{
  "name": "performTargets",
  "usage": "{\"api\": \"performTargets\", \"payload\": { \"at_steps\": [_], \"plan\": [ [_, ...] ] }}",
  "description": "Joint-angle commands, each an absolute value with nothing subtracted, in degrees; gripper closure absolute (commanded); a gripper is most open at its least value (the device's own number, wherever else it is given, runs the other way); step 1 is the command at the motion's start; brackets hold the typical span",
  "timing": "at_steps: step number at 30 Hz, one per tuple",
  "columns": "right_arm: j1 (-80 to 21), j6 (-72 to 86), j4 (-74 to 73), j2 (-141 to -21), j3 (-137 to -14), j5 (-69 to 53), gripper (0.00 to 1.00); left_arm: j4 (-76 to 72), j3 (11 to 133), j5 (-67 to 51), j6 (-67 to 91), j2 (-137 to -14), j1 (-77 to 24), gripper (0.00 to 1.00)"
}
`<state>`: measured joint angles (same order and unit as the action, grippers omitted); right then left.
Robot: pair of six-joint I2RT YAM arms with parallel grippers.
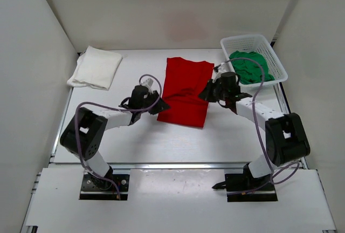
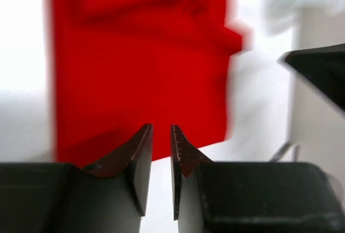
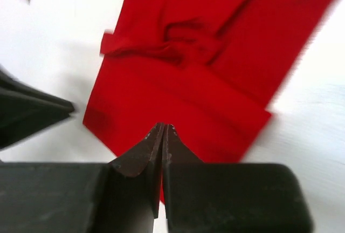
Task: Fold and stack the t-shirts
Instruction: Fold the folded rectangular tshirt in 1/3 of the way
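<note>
The red t-shirt (image 1: 186,90) lies flat on the table, folded into a long strip. My left gripper (image 1: 163,105) hovers at its near-left corner, open by a narrow gap with nothing between the fingers (image 2: 160,128). At the strip's right edge my right gripper (image 1: 204,94) is shut, and no cloth shows between its jaws (image 3: 163,126). The red shirt fills both wrist views (image 2: 140,55) (image 3: 183,93). A folded white t-shirt (image 1: 96,67) rests at the back left. The green t-shirt (image 1: 250,66) sits crumpled in the basket.
The white mesh basket (image 1: 253,41) stands at the back right corner. White walls enclose the table on three sides. Each wrist view catches the other gripper's dark finger at its edge.
</note>
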<state>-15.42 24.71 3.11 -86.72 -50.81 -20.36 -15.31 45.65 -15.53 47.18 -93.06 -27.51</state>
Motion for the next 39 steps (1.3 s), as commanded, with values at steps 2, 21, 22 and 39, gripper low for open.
{"api": "performTargets", "payload": {
  "at_steps": [2,21,22,39],
  "plan": [
    [-21.87,21.45,3.17,-93.07,-51.76,-18.19,1.0,-18.89,38.85,-17.57,48.34,-98.17,-26.11,0.71],
    [-29.79,20.48,1.49,-106.11,-61.09,-8.62,0.99,-21.45,23.55,-17.84,48.08,-85.26,-29.8,0.7],
    [-30.49,20.22,2.71,-105.21,-59.34,-7.13,1.0,-21.45,23.38,-17.67,48.08,-84.82,-29.88,0.7],
    [-31.91,21.71,4.57,-106.52,-59.41,-12.12,1.0,-20.92,24.87,-15.73,47.55,-85.17,-31.64,0.7]
  ]
}}
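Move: The red tshirt's turned-up front panel has its middle about 10 cm left and 2 cm back of the right hand, roughly 11 cm below. The tshirt's near-right corner lies some 11 cm back and 1 cm left; the basket with the green tshirt is about 20 cm ahead and 20 cm right. For the left hand, the tshirt's near-left corner is about 6 cm back, 5 cm left and 8 cm below; the white tshirt lies some 18 cm ahead and 31 cm left. Onto the red tshirt's turned-up panel come the right hand's still-shut fingertips, sinking and sweeping left about 9 cm each; once low, they edge forward, then back some 3 cm. The left hand drops about 7 cm and draws back 11 cm in all to the near-left corner, fingers still part open and tipping slightly more downward. ##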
